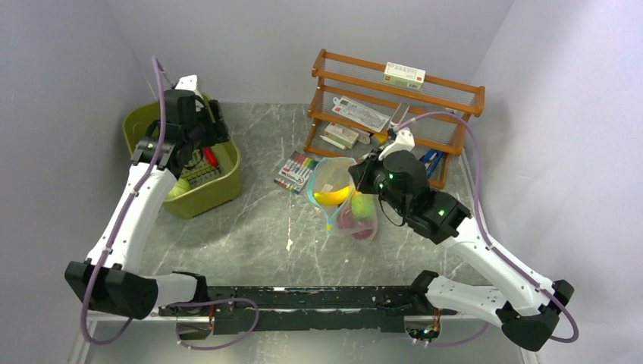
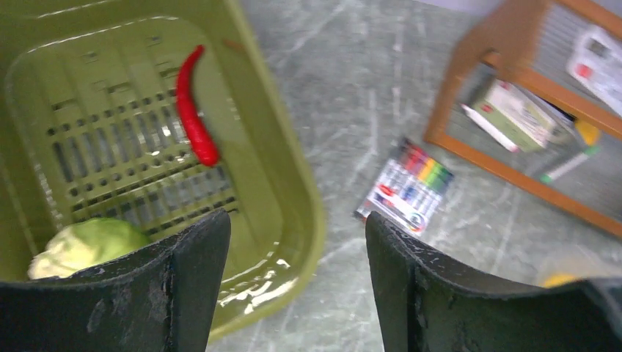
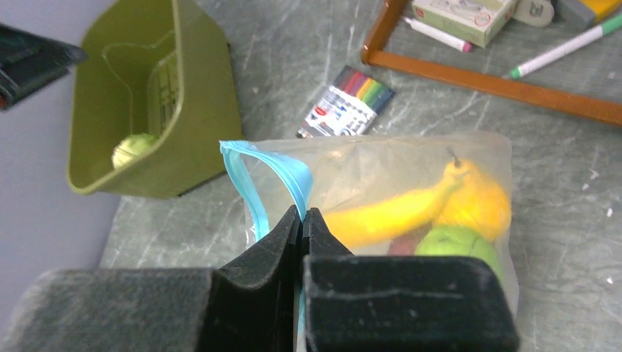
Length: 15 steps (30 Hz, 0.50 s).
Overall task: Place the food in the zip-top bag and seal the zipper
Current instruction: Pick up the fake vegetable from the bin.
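The clear zip-top bag (image 1: 356, 227) (image 3: 381, 165) lies at the table's middle with its mouth held open. Inside it are a yellow banana (image 3: 381, 216), an orange-yellow piece (image 3: 480, 205) and a green piece (image 3: 455, 246). My right gripper (image 3: 302, 216) (image 1: 356, 180) is shut on the teal zipper (image 3: 275, 165) at the bag's mouth. My left gripper (image 2: 297, 227) (image 1: 212, 129) hangs open and empty above the right rim of the olive tub (image 2: 293, 183). A red chili (image 2: 192, 110) (image 1: 211, 157) and a pale green round piece (image 2: 88, 242) (image 1: 179, 189) lie in the tub.
A pack of coloured markers (image 1: 297, 171) (image 2: 405, 187) (image 3: 346, 103) lies between the tub (image 1: 220, 189) and the bag. A wooden rack (image 1: 394, 98) (image 2: 513, 172) with boxes and pens stands at the back right. Grey walls close in on both sides.
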Available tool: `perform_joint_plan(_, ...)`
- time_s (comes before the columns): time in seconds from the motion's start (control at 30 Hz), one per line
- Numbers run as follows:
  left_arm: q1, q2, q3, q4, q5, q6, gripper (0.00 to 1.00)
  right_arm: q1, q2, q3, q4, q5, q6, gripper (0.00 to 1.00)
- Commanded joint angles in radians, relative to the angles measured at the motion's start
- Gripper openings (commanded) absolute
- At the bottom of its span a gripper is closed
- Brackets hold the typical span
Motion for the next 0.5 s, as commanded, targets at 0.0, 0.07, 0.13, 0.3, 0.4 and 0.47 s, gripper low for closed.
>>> perform_joint_plan(0.0, 0.134, 0.036, -0.009, -0.011, 0.066, 0.026, 0.66, 0.001, -0.035, -0.095, 0.047, -0.024, -0.005, 0.0)
perform_joint_plan(0.07, 0.172, 0.045, -0.024, 0.006, 0.048, 0.032, 0.67, 0.001, -0.041, -0.157, 0.075, -0.053, 0.006, 0.0)
perform_joint_plan(0.13, 0.221, 0.055, -0.039, 0.017, 0.037, 0.036, 0.68, 0.001, -0.038, -0.182, 0.081, -0.073, 0.007, 0.0)
perform_joint_plan(0.3, 0.305, 0.08, -0.043, -0.004, 0.047, 0.06, 0.69, 0.001, -0.032, -0.209, 0.076, -0.065, -0.021, 0.0)
perform_joint_plan(0.4, 0.349, 0.098, -0.041, -0.018, 0.053, 0.08, 0.7, 0.001, -0.037, -0.214, 0.08, -0.05, -0.037, 0.0)
perform_joint_plan(0.47, 0.374, 0.111, -0.036, -0.028, 0.07, 0.074, 0.7, 0.001, -0.039, -0.22, 0.098, -0.05, -0.041, 0.0)
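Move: Inside the bin, the cabbage lies about 19 cm to the left of the open left hand, nearly level with it fore and aft and some 25 cm below. The red chili, also on the bin floor, is about 10 cm ahead and 10 cm left of that hand; the marker pack is on the table, 3 cm ahead and 16 cm right. From the right hand, which holds the bag, the cabbage is roughly 50 cm left and 9 cm ahead. Swinging left over the bin towards the cabbage, the left hand travels about 12 cm and sinks some 5 cm, turning around 15 degrees counter-clockwise and tipping slightly further down, its fingers staying open and touching nothing. Meanwhile the right hand keeps its pinch on the bag's zipper edge and lowers the bag about 8 cm, then holds there. ##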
